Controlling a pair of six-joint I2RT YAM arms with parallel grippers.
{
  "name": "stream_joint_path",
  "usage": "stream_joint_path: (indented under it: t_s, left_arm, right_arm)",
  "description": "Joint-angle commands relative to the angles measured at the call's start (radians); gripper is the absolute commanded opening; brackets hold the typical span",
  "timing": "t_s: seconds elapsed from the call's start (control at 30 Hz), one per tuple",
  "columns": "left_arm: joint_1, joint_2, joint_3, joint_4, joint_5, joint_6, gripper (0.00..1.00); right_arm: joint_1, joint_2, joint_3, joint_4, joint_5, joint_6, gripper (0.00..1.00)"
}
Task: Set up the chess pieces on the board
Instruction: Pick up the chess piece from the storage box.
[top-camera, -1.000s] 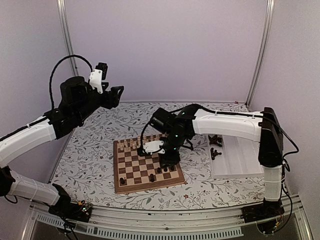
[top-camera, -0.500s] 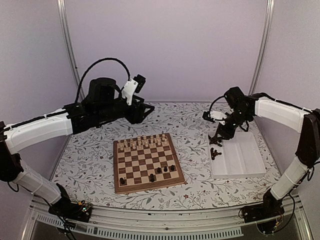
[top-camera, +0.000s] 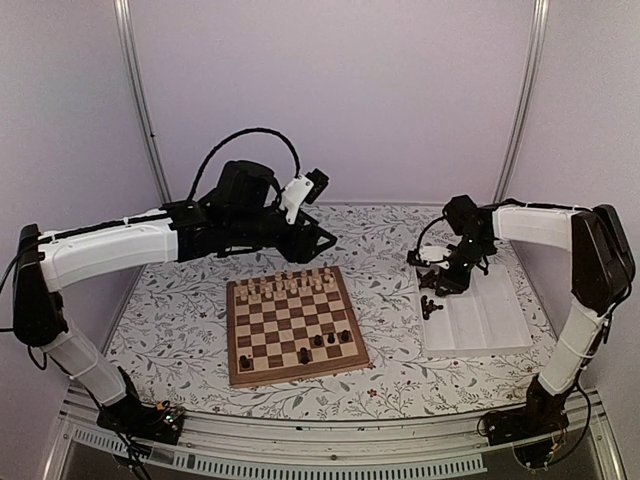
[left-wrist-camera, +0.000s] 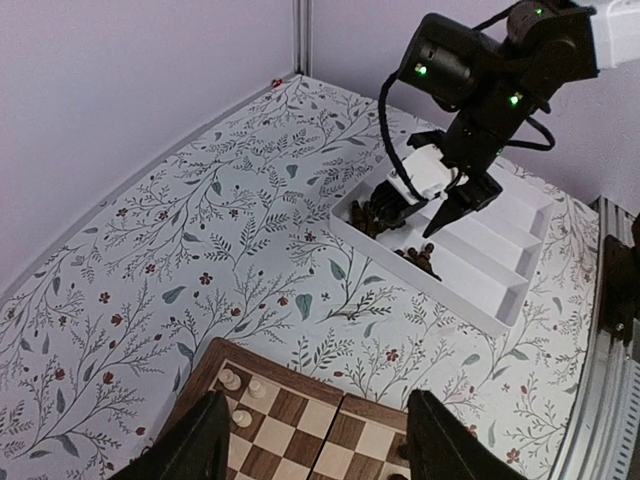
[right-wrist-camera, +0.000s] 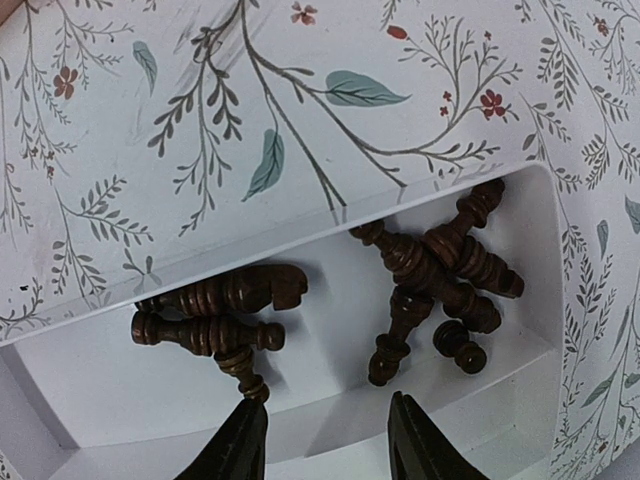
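The board lies mid-table with a few dark chess pieces on its near rows and pale chessmen on the far rows. More dark chess pieces lie heaped in the end compartment of the white tray, with another small heap in front of them, nearer the table's front edge. My right gripper hangs open just above them, one fingertip next to the tip of a lying piece. My left gripper is open and empty above the board's far edge.
The white tray sits right of the board, its other compartments bare. The floral cloth covers the table around them. Walls and metal posts close in the back and sides. The right arm shows across the left wrist view.
My right arm has swung from over the board to the tray's end compartment. My left arm has come from the far left to above the board's far edge.
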Motion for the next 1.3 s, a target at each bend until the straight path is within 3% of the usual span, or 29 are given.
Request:
stream_joint_path:
  t_s: [0.0,0.47,0.57,0.8,1.0,1.1,1.27]
  left_arm:
    - [-0.009,0.011,0.028,-0.006,-0.007,0.002,0.62]
    - [-0.010,0.020,0.026,-0.006,-0.003,-0.002,0.62]
    - [-0.010,0.015,0.024,-0.004,-0.002,-0.005,0.62]
    - [-0.011,0.009,0.020,0.017,0.013,-0.015,0.62]
    - [-0.024,0.006,0.003,0.058,0.032,-0.038,0.61]
    - [-0.035,0.000,-0.018,0.098,0.033,-0.052,0.61]
    - [-0.057,0.006,-0.066,0.232,0.025,-0.083,0.61]
  right_arm:
    - [0.001,0.031,-0.029,0.014,0.013,-0.050,0.45]
    - [0.031,0.091,-0.083,0.049,0.025,-0.052,0.43]
    - [0.036,0.095,-0.087,0.043,0.025,-0.049,0.36]
    - [0.039,0.050,-0.082,-0.011,0.026,-0.030,0.10]
    - [0.040,-0.061,-0.062,-0.104,0.004,0.006,0.08]
    - [0.040,-0.127,-0.034,-0.157,-0.049,0.037,0.08]
    - [0.039,-0.207,0.047,-0.214,-0.278,0.103,0.07]
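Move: Below and just behind the right hand, in the storage box's left compartment, lies the dark pawn: about 3 cm back, straight in line, 5 cm down. A longer lying piece is 4 cm back and 2 cm left, the knight 2 cm back and 3 cm left, and the far cluster of pieces 4 cm ahead and 1 cm left, all about as low. From the left hand the pawn lies roughly 25 cm right, 3 cm ahead and 24 cm below. Sinking about 4.5 cm while easing some 2 to 3 cm back, the right hand brings its half-open fingers down to the pawn beside the longer piece and the knight, then closes them and pinches it. It then rises about 8 cm with the pawn, drawing another 2 cm back, away from the far cluster. ##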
